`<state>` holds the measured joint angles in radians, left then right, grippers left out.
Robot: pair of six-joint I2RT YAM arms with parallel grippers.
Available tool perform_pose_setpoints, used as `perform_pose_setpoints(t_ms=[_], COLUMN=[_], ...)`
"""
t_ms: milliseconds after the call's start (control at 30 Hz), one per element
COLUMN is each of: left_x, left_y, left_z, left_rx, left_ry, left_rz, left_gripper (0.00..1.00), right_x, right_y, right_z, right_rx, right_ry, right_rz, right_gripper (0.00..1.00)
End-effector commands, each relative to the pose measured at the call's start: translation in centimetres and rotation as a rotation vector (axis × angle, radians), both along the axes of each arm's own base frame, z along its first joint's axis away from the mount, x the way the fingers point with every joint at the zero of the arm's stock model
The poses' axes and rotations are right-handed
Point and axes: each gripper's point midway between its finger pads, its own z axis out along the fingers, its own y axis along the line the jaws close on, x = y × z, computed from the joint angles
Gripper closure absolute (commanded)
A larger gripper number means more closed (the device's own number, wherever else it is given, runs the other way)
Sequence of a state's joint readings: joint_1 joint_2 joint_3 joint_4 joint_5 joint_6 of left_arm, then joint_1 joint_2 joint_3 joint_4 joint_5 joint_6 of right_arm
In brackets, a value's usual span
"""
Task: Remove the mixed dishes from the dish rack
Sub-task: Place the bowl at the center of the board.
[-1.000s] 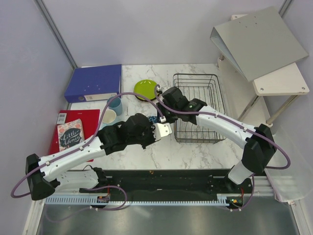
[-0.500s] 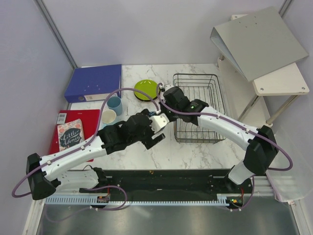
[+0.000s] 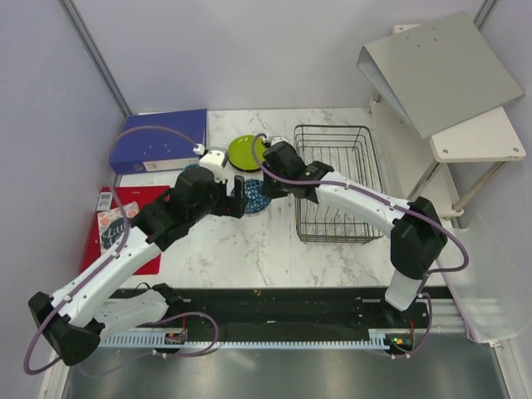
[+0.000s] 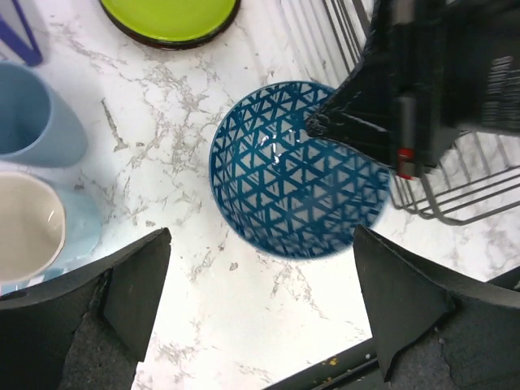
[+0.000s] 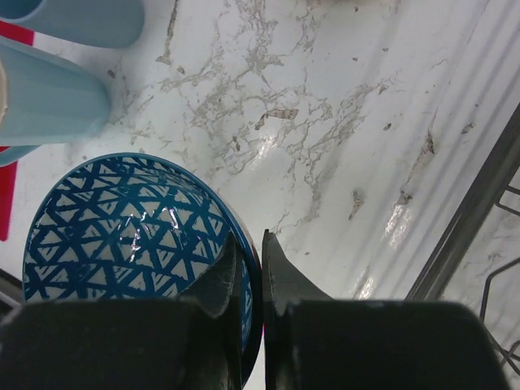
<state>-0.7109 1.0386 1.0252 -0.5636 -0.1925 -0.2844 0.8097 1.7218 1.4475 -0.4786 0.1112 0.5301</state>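
Note:
A blue patterned bowl (image 3: 253, 198) (image 4: 276, 179) (image 5: 122, 236) sits just left of the black wire dish rack (image 3: 337, 183) (image 4: 455, 195). My right gripper (image 3: 268, 188) (image 5: 250, 244) is shut on the bowl's rim, one finger inside and one outside. Whether the bowl rests on the marble I cannot tell. My left gripper (image 3: 236, 196) (image 4: 260, 236) stands wide open beside the bowl, holding nothing. Behind the bowl lies a lime green plate (image 3: 247, 151) (image 4: 171, 12). Two light blue cups (image 4: 32, 114) (image 4: 32, 227) (image 5: 49, 89) stand to its left, largely hidden under the left arm in the top view.
A blue ring binder (image 3: 160, 140) lies at the back left and a red book (image 3: 125, 220) at the left edge. A white shelf with a grey binder (image 3: 440, 71) stands to the right of the rack.
The left gripper opened, let go of the bowl and moved slightly back and to the left. The right gripper closed on the bowl's rim and shifted slightly back.

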Motion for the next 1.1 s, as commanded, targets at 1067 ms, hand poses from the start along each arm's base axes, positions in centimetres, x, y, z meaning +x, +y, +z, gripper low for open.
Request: perform_pose_setpoints(t_ms=[1067], left_x=[-5.2], left_y=[5.8], left_z=[5.8], left_rx=[-0.363], left_ry=[-0.151], left_rz=[0.197], left_gripper=[0.02], right_x=[8.4], right_y=[4.9], right_z=[-12.7], right_rx=[-0.065], right_ry=[0.008], right_rz=[-0.029], right_gripper=[0.90])
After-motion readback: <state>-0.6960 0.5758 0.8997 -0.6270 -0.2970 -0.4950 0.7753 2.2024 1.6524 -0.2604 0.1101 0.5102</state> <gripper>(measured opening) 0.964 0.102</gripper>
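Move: The right hand holds the blue bowl by its rim; the bowl's spot at the board's middle lies about 8 cm ahead, 9 cm left and 16 cm below. From this hand, the green plate is some 20 cm ahead and 6 cm left, the blue mug 12 cm ahead and 20 cm left, the rack's middle 11 cm ahead and 18 cm right. From the left hand, that spot is about 14 cm ahead, 3 cm right, 21 cm below. Right hand, rim still pinched, lowers the bowl about 12 cm, forward-left, towards the board; left hand withdraws left. ##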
